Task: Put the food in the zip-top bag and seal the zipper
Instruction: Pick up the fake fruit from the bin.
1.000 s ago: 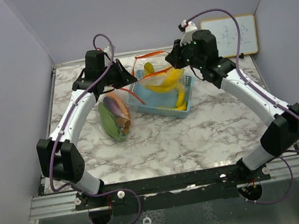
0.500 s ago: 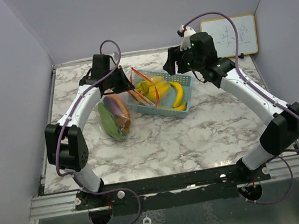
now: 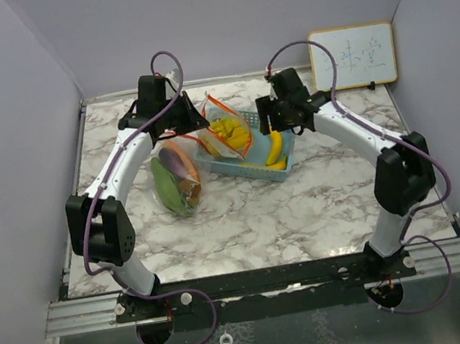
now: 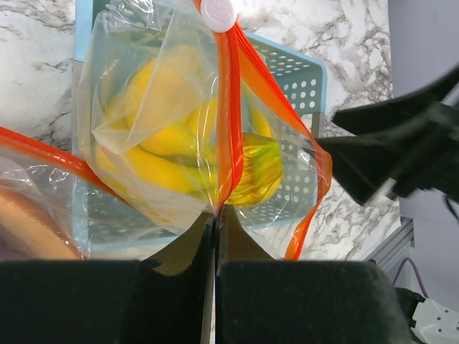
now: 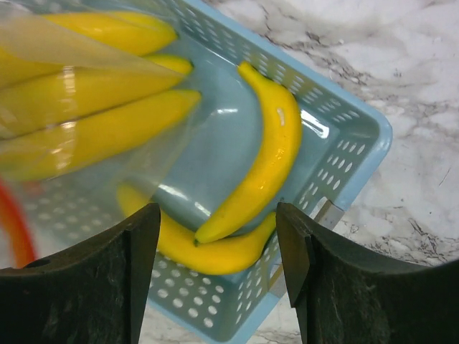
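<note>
My left gripper (image 3: 198,126) (image 4: 216,212) is shut on the edge of a clear zip-top bag (image 3: 226,131) (image 4: 150,122) with an orange zipper and a white slider (image 4: 219,11). The bag hangs over the blue basket (image 3: 255,166) with yellow bananas (image 4: 166,140) inside it. My right gripper (image 3: 271,121) (image 5: 216,218) is open just above the basket's right half, where two loose bananas (image 3: 276,149) (image 5: 264,166) lie. The bag's banana-filled side (image 5: 86,107) shows at the upper left of the right wrist view.
A second filled bag (image 3: 177,180) with a green leafy vegetable, a purple eggplant and an orange carrot lies on the marble table left of the basket. A small whiteboard (image 3: 353,57) leans on the back wall at right. The basket rim (image 5: 362,136) sits close under the right fingers.
My right gripper opened and let go of the bag's mouth, then swung down over the basket's loose bananas. The bag mouth still gapes open and now hangs from the left gripper alone.
</note>
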Available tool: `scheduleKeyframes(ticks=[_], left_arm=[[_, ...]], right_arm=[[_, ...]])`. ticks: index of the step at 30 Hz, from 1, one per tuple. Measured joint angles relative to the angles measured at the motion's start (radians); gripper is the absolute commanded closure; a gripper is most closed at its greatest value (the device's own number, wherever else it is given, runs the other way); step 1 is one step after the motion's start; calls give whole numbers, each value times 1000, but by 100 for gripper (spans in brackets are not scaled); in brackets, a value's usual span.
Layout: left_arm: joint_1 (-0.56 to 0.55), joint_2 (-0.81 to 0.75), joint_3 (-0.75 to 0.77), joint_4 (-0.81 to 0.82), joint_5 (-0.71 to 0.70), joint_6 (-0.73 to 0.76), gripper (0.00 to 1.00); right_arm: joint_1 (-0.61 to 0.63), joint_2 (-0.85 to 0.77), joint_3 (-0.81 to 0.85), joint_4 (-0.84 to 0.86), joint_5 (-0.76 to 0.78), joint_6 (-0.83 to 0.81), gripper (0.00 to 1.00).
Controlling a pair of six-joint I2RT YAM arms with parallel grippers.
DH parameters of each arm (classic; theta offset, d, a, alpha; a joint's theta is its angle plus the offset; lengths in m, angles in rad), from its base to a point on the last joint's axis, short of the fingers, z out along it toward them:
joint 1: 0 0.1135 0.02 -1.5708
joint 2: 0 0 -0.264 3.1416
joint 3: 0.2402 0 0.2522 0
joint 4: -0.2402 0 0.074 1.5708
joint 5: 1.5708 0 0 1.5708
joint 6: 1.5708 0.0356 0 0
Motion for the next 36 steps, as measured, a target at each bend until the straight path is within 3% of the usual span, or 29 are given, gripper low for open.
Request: scheduleKeyframes(ticks=[7, 14, 18, 20, 24, 26, 32, 36], left_arm=[[0, -8, -29, 18, 26, -15, 100], [0, -32, -29, 18, 31, -16, 100], [0, -50, -41, 22, 32, -19, 100], [0, -55, -48, 22, 34, -20, 100], [0, -55, -64, 28, 41, -26, 100], [0, -55, -76, 33, 45, -30, 100], [0, -55, -92, 34, 49, -34, 100], [0, -55, -98, 34, 49, -34, 100]], right_arm=[[0, 212, 63, -45, 78, 6, 34], [-3, 315, 92, -51, 133, -1, 36], [-2, 350, 105, -42, 148, -15, 47], [-3, 356, 104, -42, 151, -22, 62], [-3, 351, 82, -16, 157, -32, 80], [-3, 345, 68, 3, 157, -42, 94], [-4, 230, -7, 6, 153, -69, 97], [-4, 53, -33, 55, 103, -111, 97]])
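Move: For my right hand, the upright-lying banana in the basket is about 13 cm below, 2 cm ahead and 2 cm to the right. The second banana lies across the basket's near end, some 5 cm nearer to me than that one and 3 cm to its left. The bunch in the open bag is roughly 6 cm ahead of my right hand and 9 cm to its left, about 9 cm down. From my left hand, which still holds the bag's rim, the upright-lying banana is about 16 cm to the right, 2 cm ahead and 19 cm down. I sink my open right hand about 12 cm into the basket, slightly forward and to the right, tipping the fingers more steeply down. There I pinch the upright-lying banana around its middle, then draw it up some 7 cm. My left hand keeps its grip on the bag rim, easing back about 2 cm. ##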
